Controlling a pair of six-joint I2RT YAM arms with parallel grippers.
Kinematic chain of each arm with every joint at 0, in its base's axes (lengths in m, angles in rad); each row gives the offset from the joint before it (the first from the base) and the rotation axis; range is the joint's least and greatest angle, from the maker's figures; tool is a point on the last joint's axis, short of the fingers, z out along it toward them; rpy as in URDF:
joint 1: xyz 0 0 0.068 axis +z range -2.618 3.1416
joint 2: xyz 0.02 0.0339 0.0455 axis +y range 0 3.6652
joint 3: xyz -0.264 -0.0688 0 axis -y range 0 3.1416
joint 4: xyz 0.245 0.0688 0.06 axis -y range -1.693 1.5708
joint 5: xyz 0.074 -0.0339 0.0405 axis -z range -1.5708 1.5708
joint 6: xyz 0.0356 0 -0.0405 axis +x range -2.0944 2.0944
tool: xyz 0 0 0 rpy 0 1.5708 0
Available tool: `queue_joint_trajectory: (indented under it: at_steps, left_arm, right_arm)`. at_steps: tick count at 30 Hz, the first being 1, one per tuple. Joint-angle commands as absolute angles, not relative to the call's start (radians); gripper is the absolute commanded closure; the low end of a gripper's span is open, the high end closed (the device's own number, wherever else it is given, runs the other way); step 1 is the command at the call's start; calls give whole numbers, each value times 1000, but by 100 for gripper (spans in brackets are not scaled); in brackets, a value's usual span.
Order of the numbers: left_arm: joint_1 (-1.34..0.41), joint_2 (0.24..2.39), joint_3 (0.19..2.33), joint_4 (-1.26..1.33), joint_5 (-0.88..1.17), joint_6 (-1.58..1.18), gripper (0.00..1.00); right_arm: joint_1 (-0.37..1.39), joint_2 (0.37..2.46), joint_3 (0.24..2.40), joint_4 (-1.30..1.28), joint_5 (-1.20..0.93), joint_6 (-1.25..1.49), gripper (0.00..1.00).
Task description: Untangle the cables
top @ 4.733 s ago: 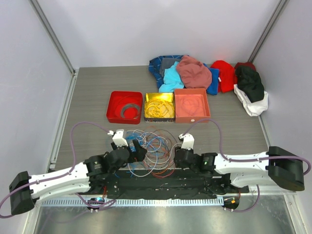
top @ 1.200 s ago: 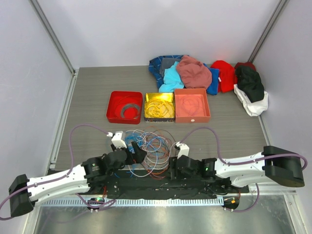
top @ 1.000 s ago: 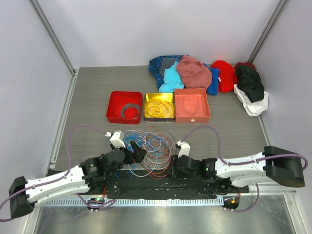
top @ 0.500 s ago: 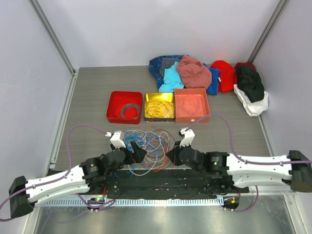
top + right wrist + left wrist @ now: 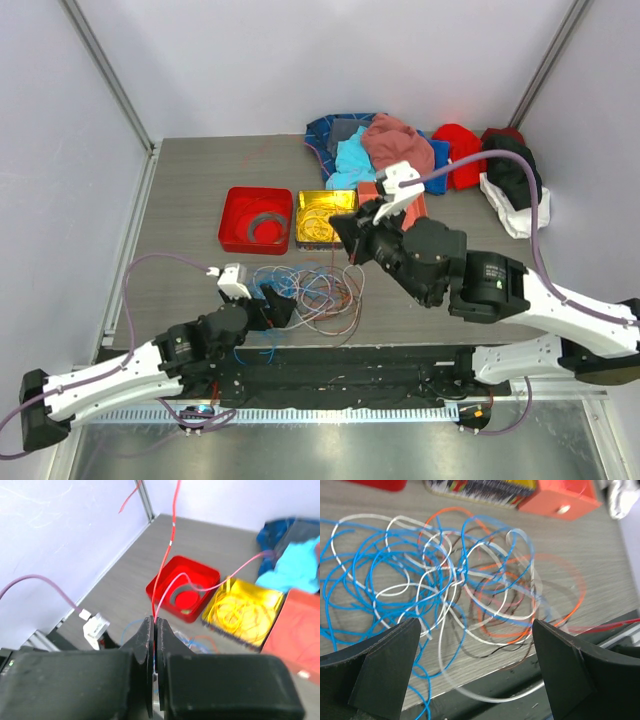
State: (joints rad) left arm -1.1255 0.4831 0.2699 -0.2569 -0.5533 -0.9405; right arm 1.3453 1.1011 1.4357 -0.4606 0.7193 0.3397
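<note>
The cables [image 5: 310, 292] lie in a loose tangle of blue, white, orange and brown loops on the table in front of the arm bases; the left wrist view shows the tangle [image 5: 450, 580] close up. My left gripper [image 5: 279, 306] sits low at the tangle's near left side, its jaws wide open [image 5: 477, 680] with only a blurred white loop passing between them. My right gripper [image 5: 343, 236] is raised high over the trays, shut [image 5: 155, 625] on a thin red cable [image 5: 172, 530] that rises from the jaws and out of the top of the right wrist view.
Behind the tangle stand a red tray [image 5: 232, 222] holding a grey coil, a yellow tray [image 5: 327, 196] of yellow wire, and a salmon tray [image 5: 368, 190] mostly hidden by the right arm. A heap of clothes [image 5: 400, 150] lies at the back right.
My right gripper closed on the red cable low at the tangle's near right, then rose and swung back over the trays, pulling the cable up. The left gripper stayed open and shifted slightly.
</note>
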Motion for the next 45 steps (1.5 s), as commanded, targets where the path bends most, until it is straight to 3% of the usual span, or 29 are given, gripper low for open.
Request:
queue_joint_trajectory:
  at_steps: [1,10,20,27,32,40,45]
  left_arm:
    - [-1127,425,327,-275,-632,-887,0]
    - [-1127,339,333,-327,-666,-871,0]
    - [-1129,279,353,-305,-709,-801,0]
    - [-1127,328,347,-118,-600,-704,0]
    - [-1127,434,353,176,-488,-586,0]
    - [-1127,676,452,301,-479,-495,0]
    - [-1127,709,471,365,-476,-488,0]
  right_arm:
    - [1348,1201,1632,-512,749,134,99]
    - [1348,1339,1998,-517,746,6,99]
    - [1348,1404,2216,-537,678,-18,99]
    - [1348,1401,2157,-545,667,20,99]
    - [1347,1391,2126,-540,658,37,99]
    - [1347,1367,2083,-540,646,57,99]
    - [1348,1342,2051,-540,644,67,99]
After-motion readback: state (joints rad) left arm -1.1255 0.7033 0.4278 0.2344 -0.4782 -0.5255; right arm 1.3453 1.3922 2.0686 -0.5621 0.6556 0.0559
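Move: The right hand already grips the red cable high over the near table; the cable tangle lies roughly 40 cm below it, 4 ahead and 5 to its left, with the orange box about 26 ahead and 13 to its right, and the yellow box 26 ahead, 3 left, both equally far down. For the open left hand, the hanging red strand is some 12 cm to its right, 2 ahead and 8 higher. Right hand hauls the red cable up 18 cm, then sinks 4; open left climbs 12, nearing the hanging strand. ##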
